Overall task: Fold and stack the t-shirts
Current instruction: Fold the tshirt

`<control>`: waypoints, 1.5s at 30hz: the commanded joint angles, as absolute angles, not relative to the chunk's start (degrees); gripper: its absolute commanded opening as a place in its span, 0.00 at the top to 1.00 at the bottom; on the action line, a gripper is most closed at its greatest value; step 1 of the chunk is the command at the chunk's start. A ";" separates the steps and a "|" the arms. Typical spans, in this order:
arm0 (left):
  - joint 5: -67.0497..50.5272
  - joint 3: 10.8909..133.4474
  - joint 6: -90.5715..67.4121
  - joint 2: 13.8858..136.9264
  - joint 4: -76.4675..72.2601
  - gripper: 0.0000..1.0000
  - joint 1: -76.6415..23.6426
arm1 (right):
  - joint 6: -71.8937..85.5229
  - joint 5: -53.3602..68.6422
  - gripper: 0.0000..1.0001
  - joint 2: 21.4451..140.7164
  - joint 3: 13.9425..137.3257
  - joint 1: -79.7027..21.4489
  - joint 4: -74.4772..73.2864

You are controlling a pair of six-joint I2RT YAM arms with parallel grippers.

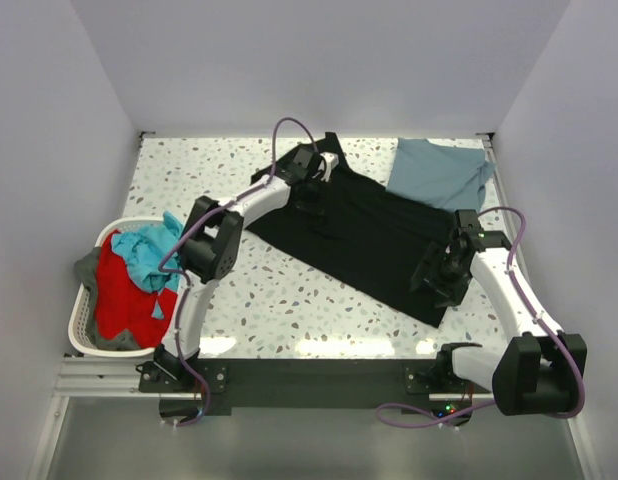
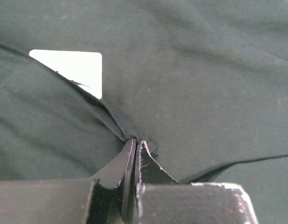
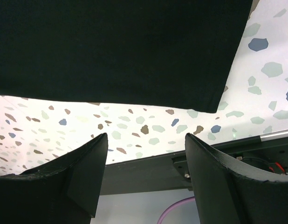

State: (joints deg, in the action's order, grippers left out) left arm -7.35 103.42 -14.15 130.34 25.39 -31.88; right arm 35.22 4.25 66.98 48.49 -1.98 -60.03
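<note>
The black t-shirt [image 1: 374, 235] lies spread flat, slanting from the back centre of the table towards the front right. My left gripper [image 1: 314, 198] is on it near the collar. In the left wrist view this gripper [image 2: 136, 141] is shut on a pinched ridge of the black t-shirt [image 2: 195, 84], just below its white neck label [image 2: 72, 70]. My right gripper [image 1: 435, 280] hovers over the shirt's near hem corner. The right wrist view shows this gripper [image 3: 146, 137] open and holding nothing, with the hem [image 3: 111, 51] beyond its fingertips. The slate-blue t-shirt [image 1: 439, 172] lies loosely folded at the back right.
A white laundry basket [image 1: 87, 325] at the table's left edge holds red, teal and grey clothes. The speckled table [image 1: 289, 300] ends in a dark rail [image 3: 148, 172] at the front, just under my right gripper. White walls close in the sides and back.
</note>
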 commanded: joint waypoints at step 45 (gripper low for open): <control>-11.77 98.27 -21.71 120.66 18.02 0.00 -21.45 | 32.96 6.07 0.26 72.83 56.95 -6.32 -50.11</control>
State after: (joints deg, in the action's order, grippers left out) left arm -10.31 101.16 -20.16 120.88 20.78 -24.91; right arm 33.41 4.60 68.69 53.78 -3.92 -55.64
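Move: The left fingers already pinch a fold of the black t-shirt; the spot on the shirt where this fold is laid is about 3 cm to this hand's right, 2 cm back and 1 cm lower. The white label lies some 4 cm straight ahead, the shirt's far sleeve tip about 16 cm ahead and 4 cm right, the folded blue t-shirt about 9 cm ahead and 27 cm right. From the right hand, the laying spot is roughly 21 cm ahead and 22 cm left. Left hand drags the pinched fold 3 cm right and slightly back, opens wide, then lifts 9 cm, forward-left. ##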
